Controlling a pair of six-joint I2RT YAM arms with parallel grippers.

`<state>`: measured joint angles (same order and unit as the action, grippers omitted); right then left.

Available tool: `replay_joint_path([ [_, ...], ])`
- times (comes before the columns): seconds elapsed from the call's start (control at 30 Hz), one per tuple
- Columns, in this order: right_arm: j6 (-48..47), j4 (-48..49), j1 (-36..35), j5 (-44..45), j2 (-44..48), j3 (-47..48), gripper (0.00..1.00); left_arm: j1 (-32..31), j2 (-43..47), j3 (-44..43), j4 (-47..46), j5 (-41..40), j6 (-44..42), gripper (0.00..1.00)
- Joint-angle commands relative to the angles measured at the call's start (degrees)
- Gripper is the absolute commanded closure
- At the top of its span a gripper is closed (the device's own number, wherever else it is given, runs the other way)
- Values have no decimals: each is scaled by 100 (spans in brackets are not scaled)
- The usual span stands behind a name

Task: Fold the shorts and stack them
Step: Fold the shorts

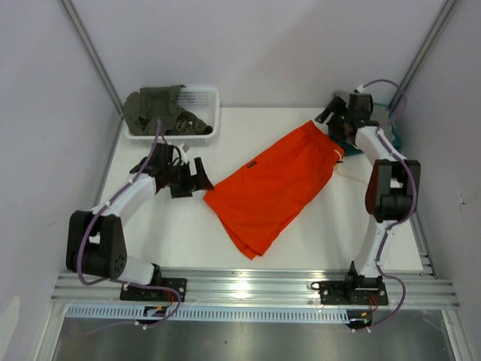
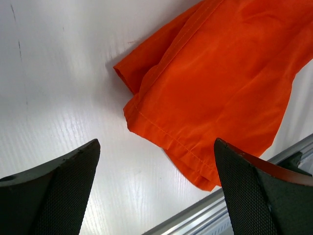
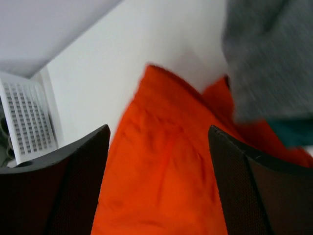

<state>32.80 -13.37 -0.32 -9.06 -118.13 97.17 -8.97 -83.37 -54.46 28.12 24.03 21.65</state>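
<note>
The orange shorts (image 1: pixel 274 188) lie folded on the white table (image 1: pixel 173 233), running diagonally from the far right toward the near middle. My left gripper (image 1: pixel 199 179) hovers just left of their left corner, open with nothing between its fingers. In the left wrist view the hemmed leg ends of the shorts (image 2: pixel 220 73) lie ahead of the left gripper (image 2: pixel 156 142). My right gripper (image 1: pixel 334 120) is over the waistband end at the far right. In the right wrist view the right gripper (image 3: pixel 158 132) is open above the orange shorts (image 3: pixel 166 186), gripping nothing.
A white basket (image 1: pixel 203 98) at the far left holds an olive-green garment (image 1: pixel 154 109). Grey (image 3: pixel 266 54) and teal (image 3: pixel 288 132) garments lie at the far right beside the shorts. A metal rail (image 1: pixel 255 282) runs along the near table edge.
</note>
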Motion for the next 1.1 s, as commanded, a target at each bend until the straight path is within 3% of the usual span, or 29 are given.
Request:
replay_joint_path([
  [0.0,24,1673,383,-989,1150,-1319,25,-95,697,785,-815,-12,716,1],
  [0.03,69,1871,462,-1097,1247,-1854,28,-131,804,892,-921,-65,805,1],
  [0.17,-308,1934,375,-1432,1327,-2219,35,-464,1130,1559,-1597,-223,1227,1],
  [0.3,-651,1732,94,-958,1363,-2395,36,-912,1209,2113,-2220,-451,1779,1],
  [0.43,-704,1811,49,-817,1083,-2395,44,-1106,1332,2693,-3151,-548,2255,1],
  [0.77,-836,318,-144,500,10,-1578,44,-1537,1034,2923,-3760,-786,2493,1],
  [1.07,-775,502,-197,581,97,-1903,46,-1783,586,3187,-4341,-979,3064,1],
])
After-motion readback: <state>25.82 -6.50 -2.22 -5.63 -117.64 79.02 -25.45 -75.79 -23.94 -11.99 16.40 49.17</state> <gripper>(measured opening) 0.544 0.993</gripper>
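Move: Beneath the right hand, about 11 cm down, lies the shorts' waistband, its middle roughly 5 cm back and in line sideways; the grey cloth pile is some 5 cm ahead and 14 cm right of that hand. For the left hand, the near leg hem spot is about 7 cm back, 8 cm right and 7 cm below; the shorts' left corner is below it, about 1 cm ahead and level sideways, and the black tag some 14 cm ahead and 16 cm right. Drawing back about 6 cm off the far edge, the right hand narrows its open fingers by about a third and drops some 11 cm to the waistband, tipping further down until its fingertips seem to touch the cloth beside the elastic. The open left hand goes back, then right and down, about 7 cm to the right in all, to straddle the leg hem, rolling its left side down some 15 degrees. ##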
